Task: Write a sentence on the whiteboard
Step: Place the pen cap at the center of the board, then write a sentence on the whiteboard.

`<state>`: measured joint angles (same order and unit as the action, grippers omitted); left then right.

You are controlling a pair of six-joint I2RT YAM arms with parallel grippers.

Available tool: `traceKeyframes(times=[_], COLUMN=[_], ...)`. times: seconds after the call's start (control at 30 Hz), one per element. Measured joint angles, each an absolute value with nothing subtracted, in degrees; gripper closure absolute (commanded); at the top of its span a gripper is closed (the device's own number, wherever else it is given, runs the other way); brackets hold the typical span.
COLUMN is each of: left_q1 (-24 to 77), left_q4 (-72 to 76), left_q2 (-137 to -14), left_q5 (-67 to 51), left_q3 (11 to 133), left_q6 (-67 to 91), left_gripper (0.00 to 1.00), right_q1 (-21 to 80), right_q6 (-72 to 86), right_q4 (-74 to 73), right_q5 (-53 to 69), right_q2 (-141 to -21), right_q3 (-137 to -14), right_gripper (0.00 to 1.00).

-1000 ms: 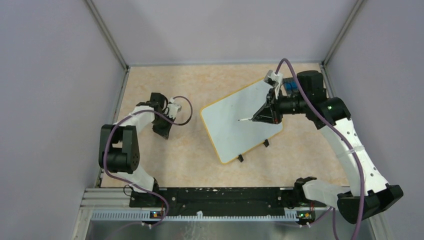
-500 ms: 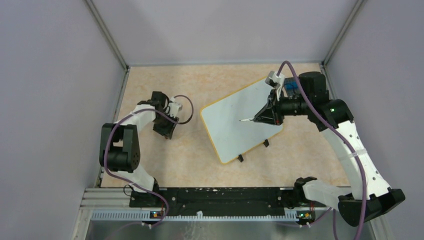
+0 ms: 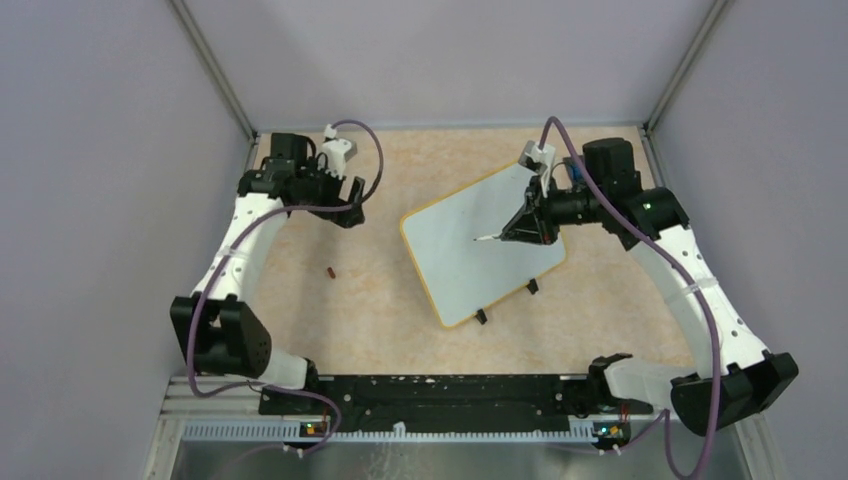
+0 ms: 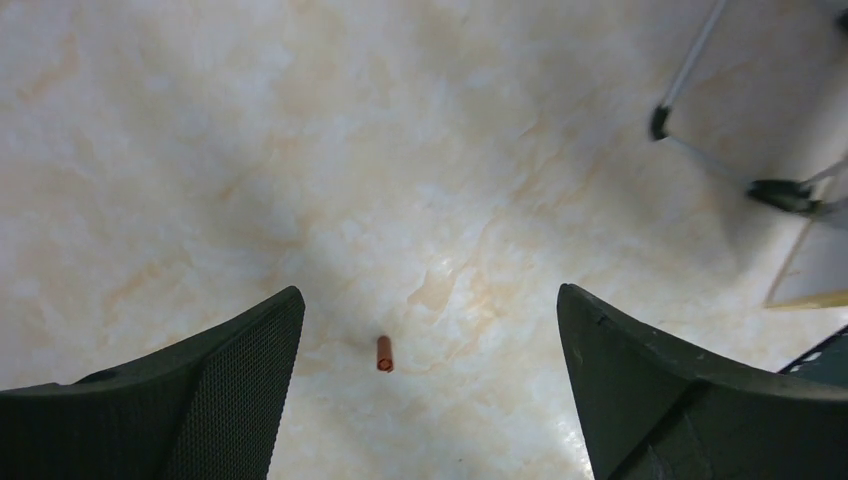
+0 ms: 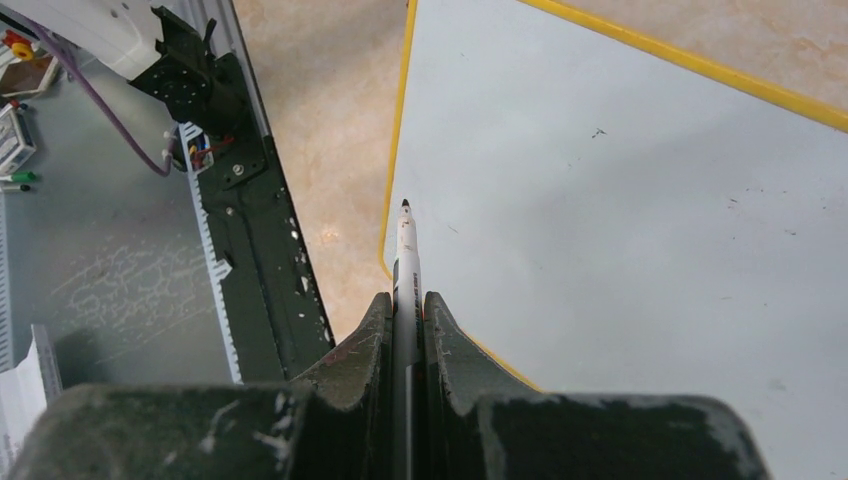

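Note:
The whiteboard (image 3: 458,272) lies tilted right of centre, with a yellow rim and two black clip feet. Its surface (image 5: 620,200) shows only a few faint specks; no sentence shows on it. My right gripper (image 3: 514,231) is shut on a white marker (image 5: 406,245), whose dark tip (image 3: 479,240) points at the middle of the board. My left gripper (image 3: 352,211) is open and empty, raised over the back left of the table. A small red-brown cap (image 3: 331,271) lies on the table below and between its fingers (image 4: 384,353).
A small blue studded plate (image 3: 584,176) sits behind the right wrist. Grey walls enclose the back and sides. The black rail (image 3: 430,393) runs along the near edge. The board's clip feet (image 4: 780,192) show at the right of the left wrist view.
My left arm has risen and swung toward the back left, and the cap now lies bare on the table where it was. My right gripper shifted slightly with the marker.

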<state>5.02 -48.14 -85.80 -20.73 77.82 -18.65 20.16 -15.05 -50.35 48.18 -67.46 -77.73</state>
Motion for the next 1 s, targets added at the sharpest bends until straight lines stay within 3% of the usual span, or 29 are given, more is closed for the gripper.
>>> traceKeyframes(times=[0.33, 0.5, 0.67, 0.9, 1.0], left_q1=[5.0, 5.0, 5.1, 9.3, 12.8], left_q4=[-42.2, -41.1, -40.1, -39.8, -39.8], left_q2=[-76.0, -76.7, -79.1, -83.0, -84.6], left_q5=[-41.1, -53.6, -62.1, -63.5, -62.7], left_q3=[79.2, 79.1, 78.9, 78.0, 78.0], left_q6=[-10.2, -8.6, -8.1, -7.6, -7.7], left_gripper=[0.02, 0.18, 0.29, 0.42, 0.59], right_q1=[26.2, 30.2, 32.1, 33.9, 34.0], right_q6=[-15.8, -17.1, -17.3, -16.8, -16.8], right_q4=[-46.0, -45.1, -41.6, -37.4, -36.8], right_q5=[46.9, 45.2, 43.0, 38.9, 38.4], right_q2=[-71.0, -72.3, -72.5, -72.5, -72.5], right_q3=[-79.6, -79.6, -78.7, -76.9, -76.9], right_gripper=[1.0, 1.0, 1.0, 1.0, 1.0])
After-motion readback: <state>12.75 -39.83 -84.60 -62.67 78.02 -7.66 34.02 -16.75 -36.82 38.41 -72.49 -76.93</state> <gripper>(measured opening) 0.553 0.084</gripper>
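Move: The whiteboard's upper-left corner lies about 13 cm right of the left hand, 3 cm back and roughly level; the pen cap is on the table, 6 cm back, 5 cm left and 15 cm below. From the right hand, which holds the pen, the board's left writing area is some 11 cm left, 8 cm ahead and 14 cm down, with that corner about 19 cm left, 10 cm ahead and 12 cm down. Left hand arcs up and 14 cm right towards the board corner, wrist swivelling, half-closing; right carries pen left. ##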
